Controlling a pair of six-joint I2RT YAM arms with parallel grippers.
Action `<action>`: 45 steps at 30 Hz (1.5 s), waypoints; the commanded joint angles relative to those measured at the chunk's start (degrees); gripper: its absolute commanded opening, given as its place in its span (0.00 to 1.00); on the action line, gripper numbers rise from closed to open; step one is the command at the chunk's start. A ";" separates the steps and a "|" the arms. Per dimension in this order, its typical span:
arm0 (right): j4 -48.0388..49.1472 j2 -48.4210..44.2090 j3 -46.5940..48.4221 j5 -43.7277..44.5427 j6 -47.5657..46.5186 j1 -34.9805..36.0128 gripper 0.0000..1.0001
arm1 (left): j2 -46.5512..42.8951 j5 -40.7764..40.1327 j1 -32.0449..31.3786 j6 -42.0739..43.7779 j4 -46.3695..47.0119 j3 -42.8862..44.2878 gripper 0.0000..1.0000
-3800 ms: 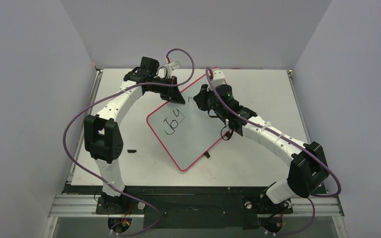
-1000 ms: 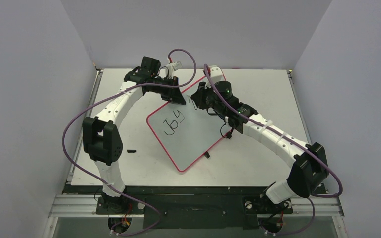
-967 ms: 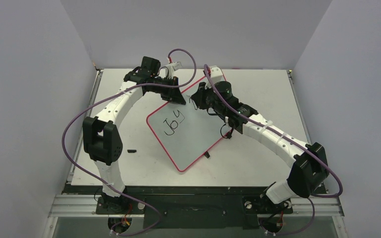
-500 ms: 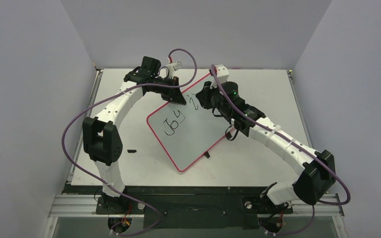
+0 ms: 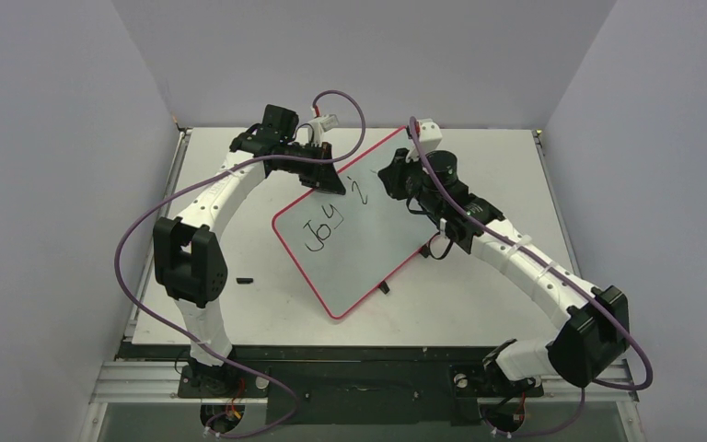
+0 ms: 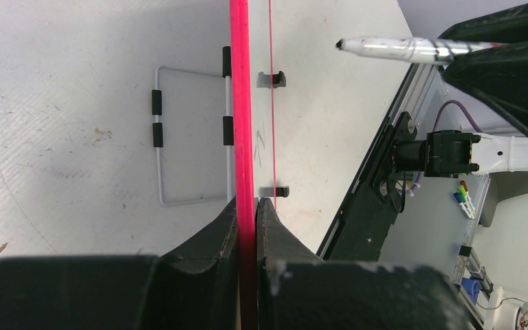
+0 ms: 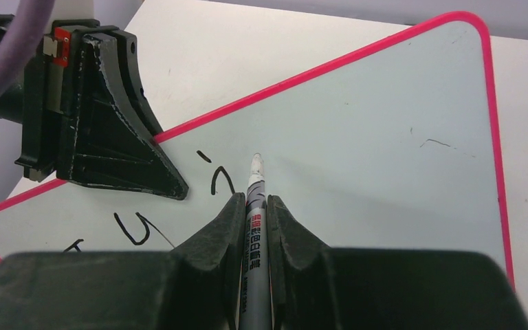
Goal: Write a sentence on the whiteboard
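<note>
The whiteboard [image 5: 359, 249] with its thin red rim stands tilted on the table. My left gripper [image 5: 324, 177] is shut on its upper left rim [image 6: 242, 103], one finger on each side. In black on the board is "Joy" [image 5: 322, 230], the start of the sentence, and to its right a short curved stroke with a dash above it [image 7: 221, 179]. My right gripper [image 7: 256, 201] is shut on a grey marker [image 7: 254, 227], tip forward. In the left wrist view the marker [image 6: 399, 48] has its tip held off the board's face. My right gripper [image 5: 398, 178] hovers over the board's upper part.
A small black piece [image 5: 244, 279] lies on the table left of the board. A wire stand [image 6: 179, 137] and two grey clips [image 6: 272, 80] show at the board's back and edge. Purple cables loop over both arms. Grey walls close in the table on three sides.
A curved stroke with a dash above it has appeared right of "Joy". My right arm has swung to the right and back, away from those marks. The left arm keeps still on the rim.
</note>
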 commanded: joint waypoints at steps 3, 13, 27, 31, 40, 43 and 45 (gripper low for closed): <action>3.03 2.48 1.08 -2.12 0.37 0.90 0.00 | -2.00 -3.56 -0.98 7.41 1.12 0.94 0.00; 3.48 4.45 0.11 -2.07 0.50 1.11 0.00 | -2.10 -3.57 -0.97 7.52 1.02 1.03 0.00; 3.00 3.77 -5.29 -1.66 0.79 1.08 0.00 | -2.33 -3.55 -1.00 7.53 0.92 0.91 0.00; 2.86 2.84 -7.26 -1.50 1.00 1.19 0.00 | -2.38 -3.54 -1.02 7.61 0.97 0.87 0.00; 2.12 1.65 -8.13 -1.42 1.14 1.32 0.00 | -2.45 -3.47 -1.05 7.48 0.95 1.00 0.00; 2.02 1.86 -7.30 -1.28 1.02 1.31 0.00 | -2.44 -3.46 -1.06 7.48 0.97 0.96 0.00; 1.82 2.29 -6.31 -1.16 0.88 1.31 0.00 | -2.47 -3.52 -1.06 7.60 0.91 0.96 0.00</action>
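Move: The bare patch of whiteboard just right of the N is where the pen goes: from the right hand, holding the marker clear of the board, it is about 4 cm ahead, 5 cm left and 5 cm lower. The N is some 3 cm farther left of that patch; the earlier letters sit roughly 14 cm left of the hand, level ahead, 12 cm down. From the left hand, the patch is about 8 cm right, 1 cm ahead and 1 cm lower. The marker is brought down onto the whiteboard beside the N, the right hand sinking about 3 cm and easing left. After a brief pause its tip draws downward along the face for some 3.5 cm, drifting slightly back towards the robot and to the right, then stops with the tip still on the board. The shut left gripper keeps holding the board's edge; the right keeps its grip on the pen. ##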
